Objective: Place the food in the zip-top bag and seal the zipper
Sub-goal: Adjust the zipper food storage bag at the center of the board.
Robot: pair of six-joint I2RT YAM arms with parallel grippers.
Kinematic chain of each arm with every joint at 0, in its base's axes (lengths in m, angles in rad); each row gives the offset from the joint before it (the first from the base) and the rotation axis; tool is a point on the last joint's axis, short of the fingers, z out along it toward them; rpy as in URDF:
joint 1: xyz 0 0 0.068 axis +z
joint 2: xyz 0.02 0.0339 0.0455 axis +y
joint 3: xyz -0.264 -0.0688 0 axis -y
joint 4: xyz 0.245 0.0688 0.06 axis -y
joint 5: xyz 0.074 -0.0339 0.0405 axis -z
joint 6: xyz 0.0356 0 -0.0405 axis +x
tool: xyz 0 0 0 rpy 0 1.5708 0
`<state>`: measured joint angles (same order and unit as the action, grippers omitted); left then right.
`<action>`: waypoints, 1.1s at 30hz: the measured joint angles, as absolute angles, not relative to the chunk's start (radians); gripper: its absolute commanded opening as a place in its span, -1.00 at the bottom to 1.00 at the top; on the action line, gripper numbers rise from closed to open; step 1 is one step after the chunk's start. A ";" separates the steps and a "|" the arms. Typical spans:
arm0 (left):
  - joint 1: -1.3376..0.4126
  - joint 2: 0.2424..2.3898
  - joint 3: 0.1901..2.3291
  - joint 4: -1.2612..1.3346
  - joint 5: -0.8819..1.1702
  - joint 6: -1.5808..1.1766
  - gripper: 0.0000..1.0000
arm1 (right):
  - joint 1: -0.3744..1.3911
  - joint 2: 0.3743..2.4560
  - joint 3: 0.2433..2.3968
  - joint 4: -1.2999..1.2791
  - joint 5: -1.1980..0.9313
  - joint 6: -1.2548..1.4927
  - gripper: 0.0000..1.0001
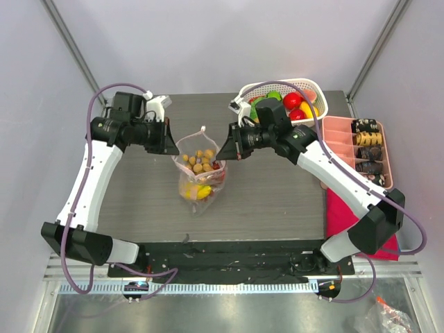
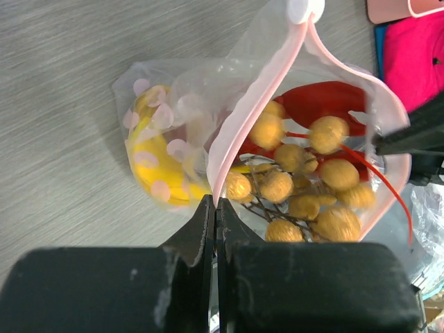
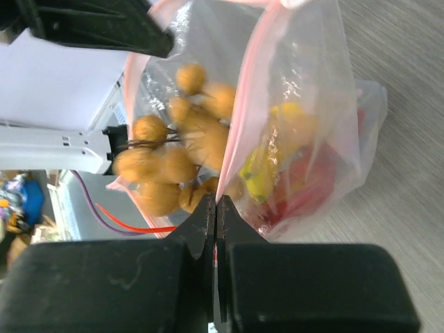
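Note:
The zip-top bag (image 1: 200,172) hangs over the middle of the table with its mouth spread open between both arms. My left gripper (image 1: 176,147) is shut on the left end of the pinkish zipper (image 2: 253,111), its tips (image 2: 215,205) pinching the strip. On the opposite side my right gripper (image 1: 221,153) is shut on the zipper (image 3: 248,111), with its tips (image 3: 216,204) on the strip. Inside the bag lies food: a brown berry cluster (image 2: 326,173), yellow bananas (image 2: 147,161) and red chilli peppers (image 2: 326,97). The berry cluster (image 3: 173,159) and bananas (image 3: 267,170) also show in the right wrist view.
A white lattice basket (image 1: 291,82) at the back right holds green, red and yellow toy foods. Beside it stands a pink compartment tray (image 1: 338,142) with dark brown items. A magenta cloth (image 1: 338,215) lies at the right edge.

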<state>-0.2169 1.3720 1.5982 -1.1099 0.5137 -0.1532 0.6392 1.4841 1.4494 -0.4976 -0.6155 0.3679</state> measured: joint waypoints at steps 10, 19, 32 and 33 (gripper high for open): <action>-0.218 1.232 1.561 -1.011 0.525 -0.171 -1.00 | 0.678 1.462 1.612 -0.558 -0.579 0.310 -0.98; -0.218 1.273 1.572 -1.015 0.521 -0.189 -1.00 | 0.630 1.456 1.531 -0.606 -0.509 0.249 -0.98; -0.232 1.377 1.748 -1.099 0.619 -0.171 -1.00 | 0.571 1.554 1.722 -0.707 -0.681 0.205 -0.98; -0.234 1.381 1.747 -1.107 0.634 -0.171 -1.00 | 0.580 1.560 1.722 -0.725 -0.699 0.199 -0.98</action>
<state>-0.2337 1.3808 1.7466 -1.1072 0.6338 -0.1707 0.5800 1.5600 1.7222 -0.7246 -0.6991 0.1989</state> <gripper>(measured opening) 0.006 0.023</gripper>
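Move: Both hands already pinch the zipper food storage bag's open mouth at opposite sides, about 13 cm apart. Its body hangs midway, some 7 cm right of the left hand and 7 cm left of the right, roughly 2 cm back and 10 cm down. From the left hand, the brown round fruits are about 7 cm right, 1 cm back and 6 cm down; the bananas 7 cm right, 4 cm back and 14 cm down. The white basket is about 24 cm ahead, 21 cm right and 20 cm below the right hand. Keeping their pinch on opposite rims, both hands shake the bag. The left bobs up about 5 cm, dips a little and rises again to 6, edging right at the end; the right rises some 6 cm, sinks most of the way, then loops forward towards the basket side and up before swinging back. Both wrists tip slightly upwards, fingers staying shut. ##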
